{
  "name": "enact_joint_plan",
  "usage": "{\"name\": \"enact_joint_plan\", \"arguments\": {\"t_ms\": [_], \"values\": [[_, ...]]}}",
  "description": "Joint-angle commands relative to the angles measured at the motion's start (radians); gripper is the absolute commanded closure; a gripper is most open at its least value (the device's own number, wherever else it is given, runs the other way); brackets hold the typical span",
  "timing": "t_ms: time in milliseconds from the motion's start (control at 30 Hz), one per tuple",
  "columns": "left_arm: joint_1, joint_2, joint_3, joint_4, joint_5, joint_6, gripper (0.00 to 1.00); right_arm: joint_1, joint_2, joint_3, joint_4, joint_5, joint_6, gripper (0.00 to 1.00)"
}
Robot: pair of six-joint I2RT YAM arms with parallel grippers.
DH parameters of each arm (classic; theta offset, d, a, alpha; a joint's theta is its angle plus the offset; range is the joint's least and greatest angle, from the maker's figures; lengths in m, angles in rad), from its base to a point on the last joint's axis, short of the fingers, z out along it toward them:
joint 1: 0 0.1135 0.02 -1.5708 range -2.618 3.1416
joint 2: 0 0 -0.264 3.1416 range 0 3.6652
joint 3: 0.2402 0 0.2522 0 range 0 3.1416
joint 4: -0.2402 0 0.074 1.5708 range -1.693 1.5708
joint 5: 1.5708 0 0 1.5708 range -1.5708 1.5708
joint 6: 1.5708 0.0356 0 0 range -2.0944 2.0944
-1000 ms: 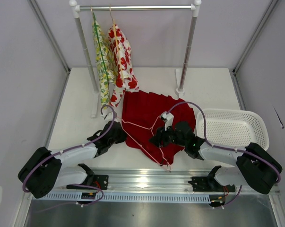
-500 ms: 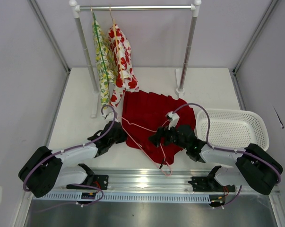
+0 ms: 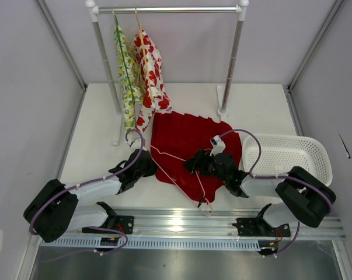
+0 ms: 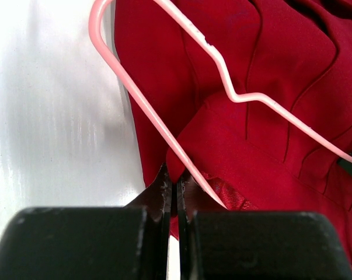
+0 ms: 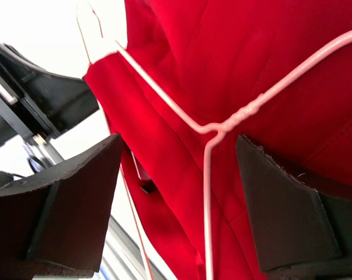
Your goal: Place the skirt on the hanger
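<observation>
The deep red pleated skirt lies spread on the white table. On top of it rests the pale pink wire hanger, its hook pointing away from the near edge. My left gripper is at the skirt's left edge. In the left wrist view it is shut on a fold of the skirt, and the hanger's wire runs just past its tips. My right gripper hovers over the skirt's middle. Its jaws stand open around the hanger's twisted neck without touching it.
A white perforated basket sits to the right of the skirt. At the back stands a metal clothes rack with a yellow-green floral garment and a white red-printed garment hanging on it. A metal rail runs along the near edge.
My right gripper has opened and let go of the hanger's neck, then drawn slightly back. The hanger settled onto the skirt. The left gripper kept its hold.
</observation>
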Motion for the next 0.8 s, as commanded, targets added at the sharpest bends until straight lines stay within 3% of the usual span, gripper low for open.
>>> {"name": "enact_joint_plan", "arguments": {"t_ms": [0, 533, 633, 667, 767], "values": [[-0.008, 0.004, 0.011, 0.031, 0.014, 0.027, 1.0, -0.015, 0.059, -0.006, 0.151, 0.036, 0.108, 0.18], [-0.008, 0.006, 0.011, 0.024, 0.024, 0.042, 1.0, -0.022, 0.422, -0.03, 0.69, -0.013, 0.29, 0.4], [-0.008, 0.003, 0.014, 0.019, 0.024, 0.047, 1.0, -0.021, 0.415, -0.04, 0.707, -0.006, 0.278, 0.55], [-0.008, 0.003, 0.014, 0.016, 0.022, 0.047, 1.0, -0.019, 0.407, -0.053, 0.713, 0.002, 0.271, 0.68], [-0.008, -0.003, 0.013, 0.01, 0.021, 0.048, 1.0, -0.022, 0.343, -0.061, 0.668, 0.002, 0.234, 0.91]]}}
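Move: The right hand, fingers wide open, has the neck of the hanger about 2 cm ahead, 3 cm to its left and 3 cm below. The hanger's far-left end lies some 16 cm to this hand's left and 7 cm ahead, its near-right end about 18 cm back and 6 cm right. The spread skirt is centred roughly 3 cm ahead and 5 cm below. From the left hand, the neck lies around 13 cm right and 2 cm ahead, slightly higher. The right fingers go from wide open to nearly shut around the hanger just below its neck. To get there the hand slides about 3 cm forward and left while sinking 2 cm, its left side rolling up some 20 degrees, and rises about 1 cm as the fingers close. The left hand stays put, still pinching the skirt's edge beside the hanger bar. ##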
